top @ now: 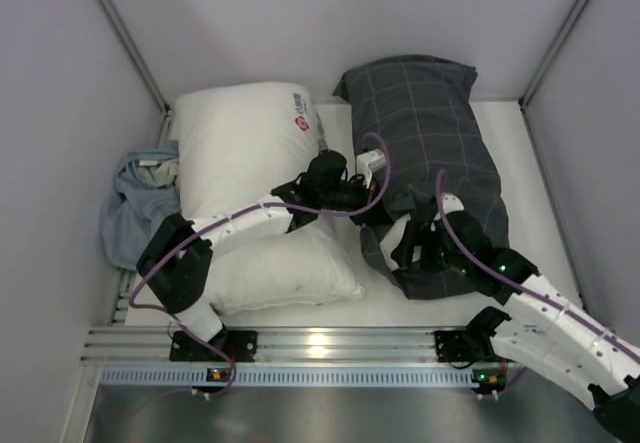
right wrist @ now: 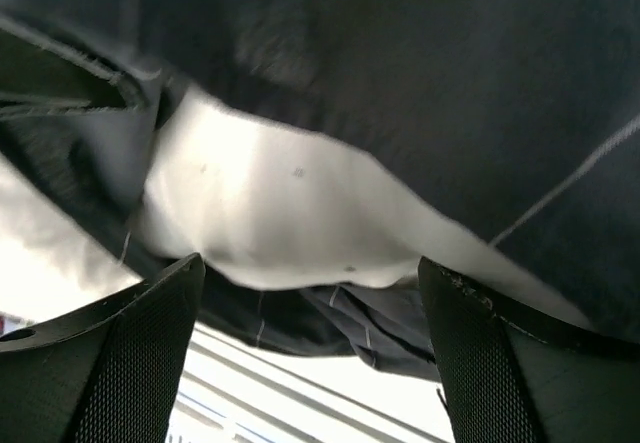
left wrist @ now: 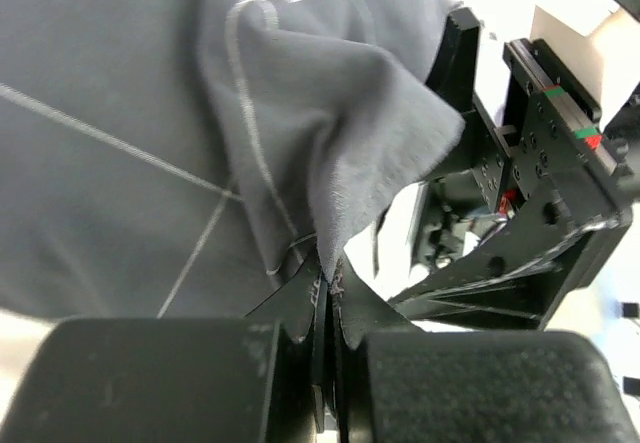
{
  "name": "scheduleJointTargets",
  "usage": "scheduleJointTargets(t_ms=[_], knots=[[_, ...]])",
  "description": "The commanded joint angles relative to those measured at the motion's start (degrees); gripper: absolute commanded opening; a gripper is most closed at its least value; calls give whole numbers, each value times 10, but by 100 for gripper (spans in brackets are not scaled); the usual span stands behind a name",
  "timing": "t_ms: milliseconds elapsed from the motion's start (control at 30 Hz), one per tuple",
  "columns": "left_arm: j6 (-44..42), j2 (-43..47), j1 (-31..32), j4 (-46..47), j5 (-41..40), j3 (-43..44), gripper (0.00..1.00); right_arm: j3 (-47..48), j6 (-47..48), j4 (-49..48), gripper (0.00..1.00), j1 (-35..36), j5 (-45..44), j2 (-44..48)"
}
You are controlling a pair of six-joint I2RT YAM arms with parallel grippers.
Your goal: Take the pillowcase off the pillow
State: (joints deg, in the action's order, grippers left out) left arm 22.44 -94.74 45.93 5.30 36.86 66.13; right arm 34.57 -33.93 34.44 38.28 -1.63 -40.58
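Note:
The dark grey-blue checked pillowcase (top: 440, 133) lies stuffed at the centre right, its open end towards me. My left gripper (top: 372, 203) reaches across from the left and is shut on a fold of the pillowcase's edge (left wrist: 340, 163); its jaws (left wrist: 328, 268) pinch the fabric tip. My right gripper (top: 420, 248) is open at the near open end. In the right wrist view the white pillow (right wrist: 280, 213) bulges out of the pillowcase (right wrist: 450, 63) between and above the spread fingers (right wrist: 150, 333), with the gripper (right wrist: 310, 283) holding nothing.
A white pillow with a red logo (top: 245, 138) lies at the back left, and its near half lies under my left arm. A light blue cloth (top: 130, 213) is bunched at the far left. An aluminium rail (top: 320, 348) runs along the near edge.

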Motion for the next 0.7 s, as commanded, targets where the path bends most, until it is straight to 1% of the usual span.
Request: scheduleJointTargets(t_ms=[0,33,100,200,300,333,367,400,467,500,533,567,633,667], knots=[[-4,32,-3,-12,-49,-13,0,-8,-52,-67,84,23,-86,-44],[-5,39,-3,-28,-81,-17,0,-13,-59,-81,84,29,-94,-53],[-4,45,-4,-43,-114,-34,0,-14,-80,-112,85,34,-121,-79],[4,55,-5,-47,-135,-60,0,-19,-113,-152,82,46,-182,-116],[15,56,-5,-33,-121,-77,0,-34,-138,-201,68,52,-231,-150],[20,57,-5,-23,-118,-87,0,-39,-145,-208,56,54,-243,-155],[22,58,-5,-19,-113,-92,0,-42,-149,-218,50,56,-258,-165],[22,61,-5,-16,-111,-95,0,-46,-148,-237,39,57,-263,-169],[20,63,-5,-15,-112,-102,0,-44,-148,-240,26,60,-277,-175],[18,67,-5,-16,-113,-104,0,-44,-148,-241,11,63,-280,-175],[15,69,-5,-18,-116,-105,0,-43,-143,-240,3,64,-282,-174],[12,71,-5,-23,-122,-105,0,-42,-134,-236,0,65,-284,-167],[2,77,-5,-34,-144,-102,0,-35,-123,-213,0,65,-286,-155],[0,79,-5,-42,-153,-97,0,-32,-114,-205,0,65,-286,-131]])
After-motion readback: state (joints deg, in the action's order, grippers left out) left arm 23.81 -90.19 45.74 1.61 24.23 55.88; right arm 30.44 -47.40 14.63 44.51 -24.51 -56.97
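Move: The right hand, fingers wide apart, has the exposed white part of the pillow in the case's mouth about 6 cm ahead, 2 cm left and 5 cm below. The middle of the dark pillowcase lies some 28 cm ahead of this hand and 6 cm right; its near flap is about 6 cm back and 5 cm right. The left hand already grips the case's edge, with that white part some 7 cm right, 3 cm back and 11 cm below. The right hand reaches about 6 cm forward and some 3 cm down into the mouth of the case, turning about 20 degrees clockwise, and its wide-open fingers shut on the white pillow fabric late in the reach, pinching a fold. Meanwhile the left hand keeps its closed grip on the dark case's edge and carries it about 6 cm down and 4 cm left, away from where the right hand takes hold, rolling and turning slightly counter-clockwise. ##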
